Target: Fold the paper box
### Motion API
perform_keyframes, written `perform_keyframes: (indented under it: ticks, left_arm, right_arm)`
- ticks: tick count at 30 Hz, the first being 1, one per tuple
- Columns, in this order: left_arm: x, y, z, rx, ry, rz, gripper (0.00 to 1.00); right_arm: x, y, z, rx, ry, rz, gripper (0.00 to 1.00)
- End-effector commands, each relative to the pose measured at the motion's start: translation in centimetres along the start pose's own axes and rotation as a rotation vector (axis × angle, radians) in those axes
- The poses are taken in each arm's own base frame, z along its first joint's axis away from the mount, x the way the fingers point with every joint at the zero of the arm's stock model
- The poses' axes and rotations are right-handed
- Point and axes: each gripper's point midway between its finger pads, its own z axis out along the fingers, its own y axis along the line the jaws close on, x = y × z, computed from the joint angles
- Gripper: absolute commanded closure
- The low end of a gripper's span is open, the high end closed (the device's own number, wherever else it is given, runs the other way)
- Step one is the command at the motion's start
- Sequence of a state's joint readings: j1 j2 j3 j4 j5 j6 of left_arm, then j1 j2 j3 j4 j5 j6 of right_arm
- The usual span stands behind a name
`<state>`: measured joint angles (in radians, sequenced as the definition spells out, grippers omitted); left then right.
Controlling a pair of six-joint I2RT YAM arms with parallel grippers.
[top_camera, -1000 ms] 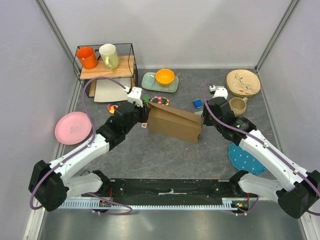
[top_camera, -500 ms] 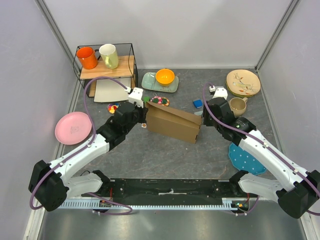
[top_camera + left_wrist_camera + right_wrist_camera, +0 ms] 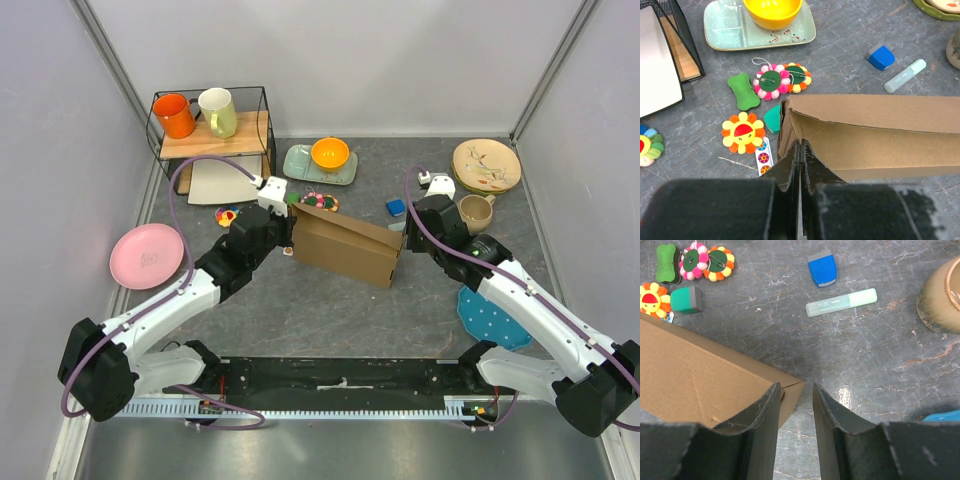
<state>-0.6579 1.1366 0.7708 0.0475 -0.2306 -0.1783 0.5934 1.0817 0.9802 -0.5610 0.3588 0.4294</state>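
Observation:
The paper box [image 3: 345,245] is a long brown cardboard shell standing open-topped in the middle of the table. My left gripper [image 3: 291,232] is at its left end. In the left wrist view the box [image 3: 880,125] has its end wall's top edge running straight into the slit between the left gripper's [image 3: 800,143] jaws, which are pressed shut on it. My right gripper [image 3: 407,237] is at the box's right end. In the right wrist view it [image 3: 796,386] stands open, its left finger [image 3: 767,410] over the box [image 3: 700,375], whose corner pokes into the gap.
Felt toys [image 3: 742,131] and a green eraser [image 3: 772,117] lie just left of the box. A blue eraser [image 3: 822,268] and highlighter [image 3: 841,302] lie behind its right end. A green tray [image 3: 300,165], mug [image 3: 476,211], pink plate [image 3: 147,256], blue plate [image 3: 490,315] and wire rack [image 3: 210,120] ring it.
My left gripper's jaws have closed onto the box's left end wall. The box's right end has shifted slightly left. The right arm has stayed where it was.

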Motion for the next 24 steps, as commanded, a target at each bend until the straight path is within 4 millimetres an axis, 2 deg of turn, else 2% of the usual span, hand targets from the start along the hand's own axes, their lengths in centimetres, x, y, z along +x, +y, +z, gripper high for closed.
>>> perform_keyframes:
  ticks: [1, 5, 6, 8, 11, 13, 14, 17, 20, 24]
  left_arm:
    - [4.7, 1.4, 0.3, -0.057, 0.113, 0.003, 0.98]
    - [6.8, 1.7, 0.3, -0.078, 0.164, -0.017, 0.98]
    - [7.8, 1.9, 0.2, -0.087, 0.204, -0.012, 0.98]
    - [8.3, 2.0, 0.1, -0.092, 0.22, -0.023, 0.98]
    - [8.1, 1.8, -0.3, -0.084, 0.209, -0.047, 0.98]
    - [7.0, 1.8, -0.6, -0.085, 0.177, -0.059, 0.94]
    - [6.3, 1.7, -0.7, -0.084, 0.16, -0.064, 0.82]
    - [4.2, 1.8, -1.2, -0.094, 0.124, -0.067, 0.59]
    - [1.9, 2.0, -1.9, -0.1, 0.074, -0.056, 0.52]
    - [-0.4, 1.8, -2.9, -0.087, 0.03, -0.048, 0.49]
  right_arm:
    - [0.4, 0.0, -0.1, -0.005, 0.007, -0.009, 0.6]
    - [0.4, 0.0, -0.1, -0.006, 0.007, -0.01, 0.61]
    - [0.4, 0.0, -0.1, -0.006, 0.007, -0.01, 0.61]
    - [0.3, 0.0, -0.1, -0.007, 0.006, -0.01, 0.6]
    - [0.2, 0.2, -0.1, -0.013, 0.004, -0.007, 0.6]
    - [-0.1, 0.4, -0.1, -0.021, 0.0, -0.002, 0.6]
    - [-0.1, 0.5, -0.1, -0.026, 0.002, -0.001, 0.6]
    - [-0.6, 0.8, -0.1, -0.035, -0.003, 0.003, 0.6]
    - [-0.7, 0.9, 0.0, -0.034, -0.004, 0.001, 0.6]
    - [-0.6, 0.9, 0.0, -0.033, -0.003, 0.002, 0.6]
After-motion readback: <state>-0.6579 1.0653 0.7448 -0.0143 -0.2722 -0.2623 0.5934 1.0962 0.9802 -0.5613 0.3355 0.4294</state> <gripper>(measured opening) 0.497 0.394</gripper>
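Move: The box's left end is right at the shut left fingertips, about 1 cm to the right and 2 cm below. The sunflower toy lies roughly 4 cm ahead and 3 cm left of that hand; the green sponge is some 10 cm straight ahead, and the flower toys about 9 cm ahead and 6 cm right, all about 9 cm below. From the right hand, the box's left end is some 24 cm left, 3 cm ahead and 1 cm below. Left hand dips slightly at the box's left end, opens halfway and withdraws left and back about 2 cm. ##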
